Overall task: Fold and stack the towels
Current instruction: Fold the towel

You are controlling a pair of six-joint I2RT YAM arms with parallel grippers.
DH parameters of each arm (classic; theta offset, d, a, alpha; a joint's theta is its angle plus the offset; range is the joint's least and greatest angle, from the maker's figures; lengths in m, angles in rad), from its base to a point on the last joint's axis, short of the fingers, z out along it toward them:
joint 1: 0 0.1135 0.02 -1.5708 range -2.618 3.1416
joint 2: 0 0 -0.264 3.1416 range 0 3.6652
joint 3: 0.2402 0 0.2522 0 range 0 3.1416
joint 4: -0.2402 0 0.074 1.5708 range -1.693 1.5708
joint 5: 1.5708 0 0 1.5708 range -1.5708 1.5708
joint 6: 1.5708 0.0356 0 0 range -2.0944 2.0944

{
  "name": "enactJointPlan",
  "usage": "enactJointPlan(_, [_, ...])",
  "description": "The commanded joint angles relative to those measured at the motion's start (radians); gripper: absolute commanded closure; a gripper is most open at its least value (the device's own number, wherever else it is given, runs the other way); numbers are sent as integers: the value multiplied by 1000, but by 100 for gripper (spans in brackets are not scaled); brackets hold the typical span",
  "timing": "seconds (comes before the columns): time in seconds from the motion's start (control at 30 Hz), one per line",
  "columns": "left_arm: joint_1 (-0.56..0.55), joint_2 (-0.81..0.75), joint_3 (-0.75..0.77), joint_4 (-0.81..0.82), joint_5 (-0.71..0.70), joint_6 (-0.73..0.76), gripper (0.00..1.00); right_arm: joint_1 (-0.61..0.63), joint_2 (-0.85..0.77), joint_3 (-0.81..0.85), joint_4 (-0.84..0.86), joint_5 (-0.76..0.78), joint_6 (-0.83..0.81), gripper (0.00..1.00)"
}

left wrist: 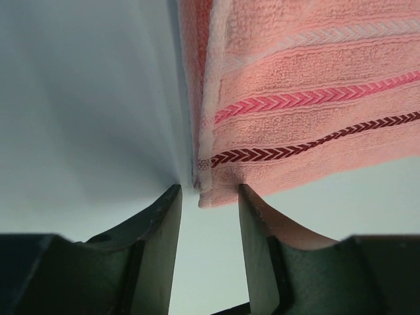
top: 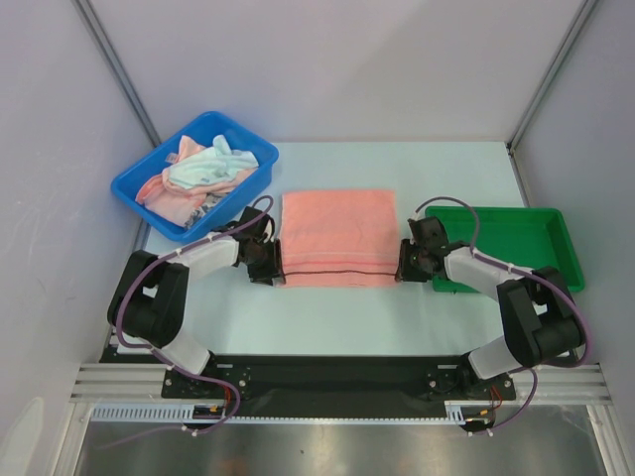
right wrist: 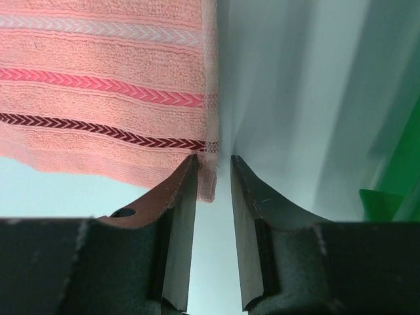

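A salmon-pink towel [top: 337, 238] with dark red, pink and white chevron stripes lies folded flat in the middle of the table. My left gripper [top: 270, 270] is at its near left corner. In the left wrist view the left gripper [left wrist: 209, 193] is open, and the towel's corner [left wrist: 216, 187] sits loose between the fingertips. My right gripper [top: 405, 263] is at the near right corner. In the right wrist view the right gripper [right wrist: 214, 161] stands slightly open, with the towel's corner [right wrist: 209, 187] resting against one finger and unclamped. More towels [top: 203, 169], pink and pale mint, lie crumpled in a blue bin.
The blue bin [top: 129, 188] stands at the back left, just behind my left arm. A green tray [top: 556, 258] sits at the right, close behind my right gripper; its edge [right wrist: 380, 200] shows in the right wrist view. White walls enclose the table.
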Motion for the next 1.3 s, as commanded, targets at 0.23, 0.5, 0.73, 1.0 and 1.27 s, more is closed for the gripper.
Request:
enactJointPlan(0.23, [-3,-20,-18,60,20,-20,52,-24,-44,-38,19,-96,36,67])
enactJointPlan(0.5, [-3,0,-39,83,23,-33,53,-44,-73,-55,11,-130,41,66])
enactJointPlan(0.73, [-3,17,-56,94,13,-40,58,-43,-56,-80,33,-127,56,66])
enactJointPlan(1.0, [-3,29,-87,132,33,-51,85,-37,-39,-92,67,-144,64,74])
enactJointPlan(1.27, [-3,-74,14,36,96,-72,100,-38,-132,-8,-24,-144,59,100])
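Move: The towel lies flat between the hands. Its near left corner is between the left fingertips, about 1 cm ahead and 1 cm right of the left hand; its near right corner sits about 1 cm back and 1 cm left of the right hand. The towel's middle is some 12 cm ahead and 15 cm right of the left hand. The blue bin is roughly 26 cm ahead and 21 cm left of that hand; the green bin lies about 8 cm ahead and 27 cm right of the right hand. Draw the right gripper back about 2 cm and a little left onto the towel's near right corner, rolling it so that its left side rises a little. Meanwhile ease the left gripper some 1.5 cm right and slightly forward onto the near left corner. Stay low at the table, then shut both half-open grippers and pinch the corners almost together. ##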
